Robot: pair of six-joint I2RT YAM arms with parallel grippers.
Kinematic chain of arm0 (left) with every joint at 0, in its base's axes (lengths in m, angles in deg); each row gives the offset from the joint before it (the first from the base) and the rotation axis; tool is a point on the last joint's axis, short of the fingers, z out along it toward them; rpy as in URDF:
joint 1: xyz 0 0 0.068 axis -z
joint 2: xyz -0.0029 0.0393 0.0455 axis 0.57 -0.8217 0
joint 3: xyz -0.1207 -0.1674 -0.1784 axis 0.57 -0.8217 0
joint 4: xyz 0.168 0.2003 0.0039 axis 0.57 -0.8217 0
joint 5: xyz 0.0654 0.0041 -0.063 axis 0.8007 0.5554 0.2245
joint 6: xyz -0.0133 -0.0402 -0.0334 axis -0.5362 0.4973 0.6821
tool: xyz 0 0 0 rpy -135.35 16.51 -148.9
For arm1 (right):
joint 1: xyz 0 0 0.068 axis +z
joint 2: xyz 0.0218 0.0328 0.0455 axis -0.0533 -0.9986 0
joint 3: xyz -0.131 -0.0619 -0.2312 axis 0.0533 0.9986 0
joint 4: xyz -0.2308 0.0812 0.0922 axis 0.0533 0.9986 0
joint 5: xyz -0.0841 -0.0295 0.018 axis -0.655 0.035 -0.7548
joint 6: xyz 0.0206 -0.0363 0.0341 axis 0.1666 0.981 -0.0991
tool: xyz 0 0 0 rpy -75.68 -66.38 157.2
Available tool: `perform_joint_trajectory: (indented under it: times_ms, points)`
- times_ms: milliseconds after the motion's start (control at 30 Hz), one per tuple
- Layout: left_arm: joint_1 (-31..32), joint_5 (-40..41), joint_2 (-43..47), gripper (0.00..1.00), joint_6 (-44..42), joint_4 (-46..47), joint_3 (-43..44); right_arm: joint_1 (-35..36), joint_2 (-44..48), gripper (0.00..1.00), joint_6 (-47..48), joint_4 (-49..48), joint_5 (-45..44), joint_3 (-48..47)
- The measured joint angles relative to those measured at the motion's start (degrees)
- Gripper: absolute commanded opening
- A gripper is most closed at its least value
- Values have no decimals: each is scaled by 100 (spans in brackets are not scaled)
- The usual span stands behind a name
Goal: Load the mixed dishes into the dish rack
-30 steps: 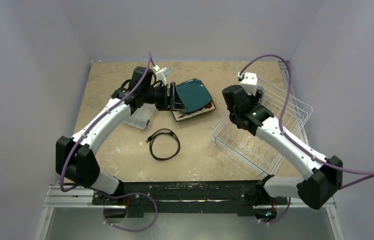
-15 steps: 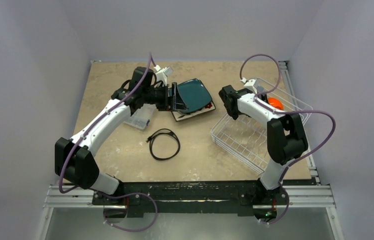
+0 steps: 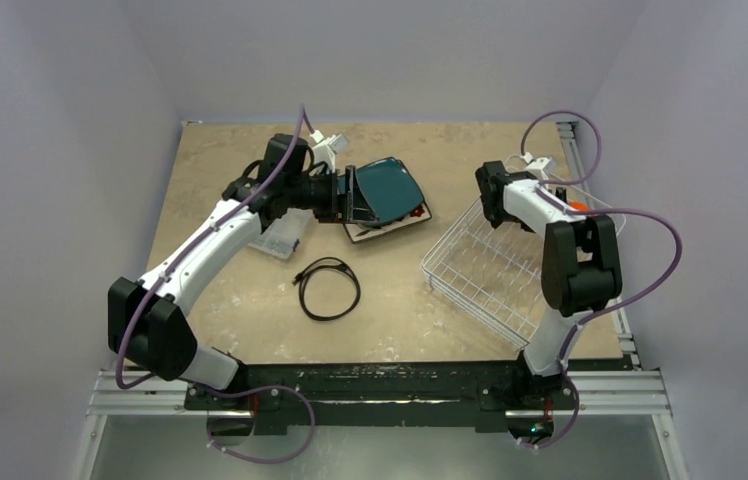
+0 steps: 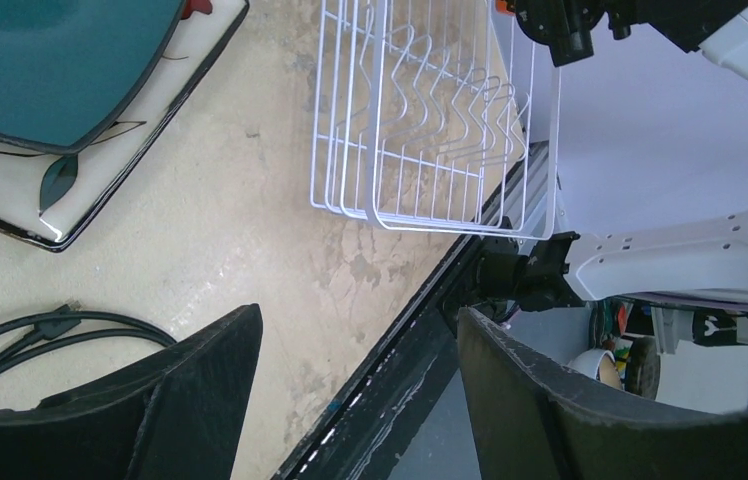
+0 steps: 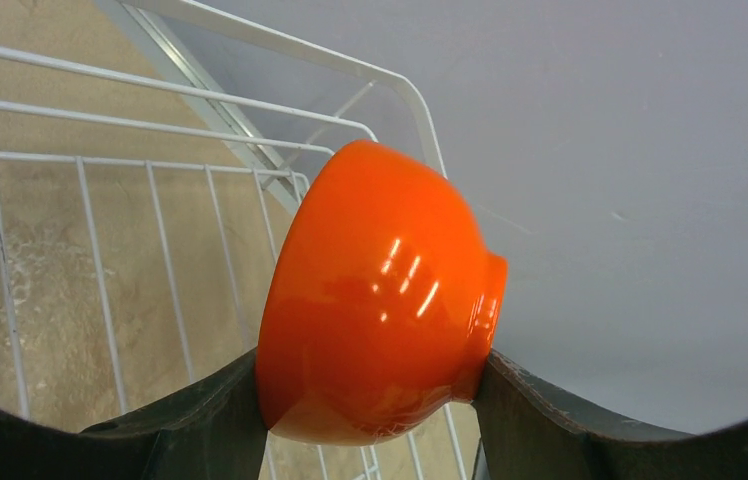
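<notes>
An orange bowl lies on its side between my right gripper's fingers, which are shut on its rim and foot. It hangs over the far right corner of the white wire dish rack, and the bowl peeks out past the arm. A dark teal squarish plate rests on a dark-rimmed square patterned plate at the table's middle. My left gripper hovers at their left edge. The left gripper is open and empty, with the teal plate and the rack ahead of it.
A black coiled cable lies in front of the plates. A clear plastic compartment box sits under the left forearm. The right wall stands close behind the rack's far side.
The right arm has swung right and folded back, carrying the orange bowl toward the rack's far right corner. The left gripper's jaws have spread a little; that arm has stayed put.
</notes>
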Motion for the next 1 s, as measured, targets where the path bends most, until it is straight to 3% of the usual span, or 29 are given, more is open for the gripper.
perform_joint_trajectory:
  times_ms: [233,467,733,1000]
  points:
    - [31,-7,94,71,0,20,0,-490,26,0,1075,-1215,647,175]
    - [37,-26,98,71,2,42,0,-752,-42,1,1300,-1488,848,179]
    - [39,-26,98,71,0,42,0,-772,-446,19,1296,-1467,837,170]
    - [39,-26,98,71,0,39,0,-844,-448,54,1388,-1499,894,170]
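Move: The right hand already has the orange bowl pinched on its side, above the far right part of the dish rack; the spot it is bound for lies about 4 cm to its right, 1 cm ahead and some 9 cm below. The mug in the rack stands roughly 14 cm left and 8 cm ahead, the rack's plate prongs about 17 cm left and 7 cm back, both lower. From the idle left hand that spot is some 50 cm right, 4 cm ahead and 18 cm below. Keeping its pinch on the side-turned orange bowl, the right hand lowers it about 5 cm into the far right part of the rack and carries it some 3.5 cm right, with a slight forward drift. It slants down and right first, then sinks nearly straight and stops, the wrist tilting a little under 10 degrees. Whether the bowl touches the wires can't be seen. ##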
